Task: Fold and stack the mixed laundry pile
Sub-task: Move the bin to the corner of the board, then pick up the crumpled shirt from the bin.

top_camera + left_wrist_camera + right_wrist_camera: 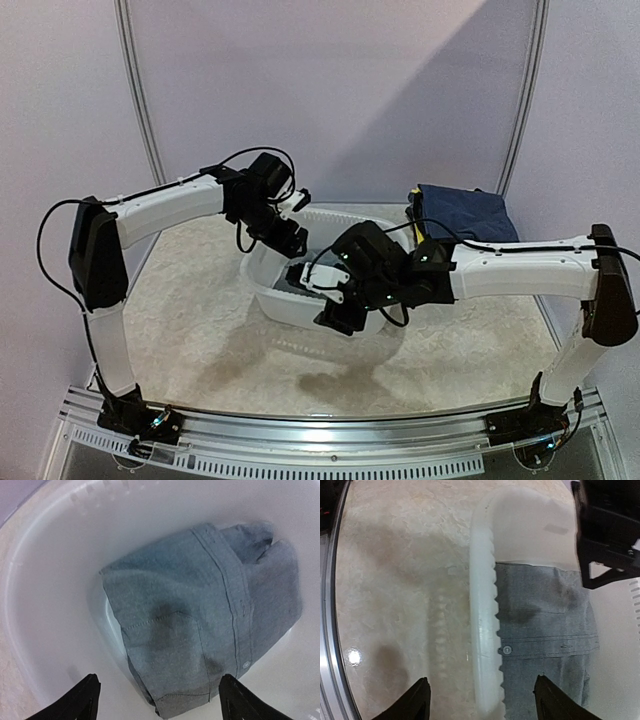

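A folded grey-blue buttoned shirt (190,615) lies inside the white plastic basin (285,303). My left gripper (157,705) hangs open just above the shirt's near edge, with nothing between its fingers. In the top view the left gripper (290,235) is over the basin's back left part. My right gripper (482,697) is open and straddles the basin's scalloped rim (482,605), one finger outside over the table and the other over the shirt (545,630). From above, the right gripper (335,305) sits at the basin's front. A folded navy garment (462,212) with a yellow edge lies at the back right.
The basin stands mid-table on a beige mottled surface (190,320). The left gripper's black body (607,535) shows at the right wrist view's top right, close to my right gripper. A metal rail (330,430) runs along the near edge.
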Tool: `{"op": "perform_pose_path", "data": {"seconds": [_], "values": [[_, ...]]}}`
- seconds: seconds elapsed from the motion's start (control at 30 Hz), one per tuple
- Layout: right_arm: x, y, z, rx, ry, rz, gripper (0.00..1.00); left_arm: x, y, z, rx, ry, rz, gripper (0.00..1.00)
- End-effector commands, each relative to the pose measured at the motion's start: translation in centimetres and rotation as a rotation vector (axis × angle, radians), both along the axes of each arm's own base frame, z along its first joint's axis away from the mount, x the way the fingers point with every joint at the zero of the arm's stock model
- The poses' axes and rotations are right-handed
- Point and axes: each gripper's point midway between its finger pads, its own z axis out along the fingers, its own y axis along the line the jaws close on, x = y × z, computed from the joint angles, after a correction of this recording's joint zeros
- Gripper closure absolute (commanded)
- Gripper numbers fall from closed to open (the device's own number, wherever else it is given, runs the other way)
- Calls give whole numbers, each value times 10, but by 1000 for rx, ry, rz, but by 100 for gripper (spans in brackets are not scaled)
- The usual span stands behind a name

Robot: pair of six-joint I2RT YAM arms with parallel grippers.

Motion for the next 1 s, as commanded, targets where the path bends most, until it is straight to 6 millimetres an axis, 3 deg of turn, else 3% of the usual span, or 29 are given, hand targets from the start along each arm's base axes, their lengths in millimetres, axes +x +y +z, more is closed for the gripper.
{"op": "perform_pose_path", "data": {"seconds": [0.0,0.07,0.3,0.47,0.67,0.8,0.97], "values": [[9,-13,5,20,-19,-96,24,-22,5,-16,63,82,-21,14],[8,-15,5,31,-15,-107,22,-22,5,-25,77,103,-15,12],[2,-34,38,159,-39,-148,9,-14,-7,-64,118,183,-9,12],[6,-60,66,251,-90,-254,2,-6,-13,-85,146,206,10,12],[16,-92,99,379,-110,-388,1,0,-20,-109,167,237,24,18],[28,-113,109,416,-126,-483,1,2,-26,-118,160,243,28,35],[48,-144,112,469,-105,-633,1,3,-31,-122,146,246,22,72]]}}
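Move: The grey shirt lies in the bin under the left gripper, its middle roughly 12 cm below, 8 cm right and 1 cm back; the bin's middle is about 7 cm right, 1 cm back and 8 cm down. The navy and yellow stack stands some 12 cm ahead, 36 cm right and 10 cm down. From the right hand, the shirt is about 14 cm ahead, 2 cm left and 13 cm down. Left gripper sinks about 11 cm and pinches the grey shirt; the right opens wider, withdrawing rightward and up. ##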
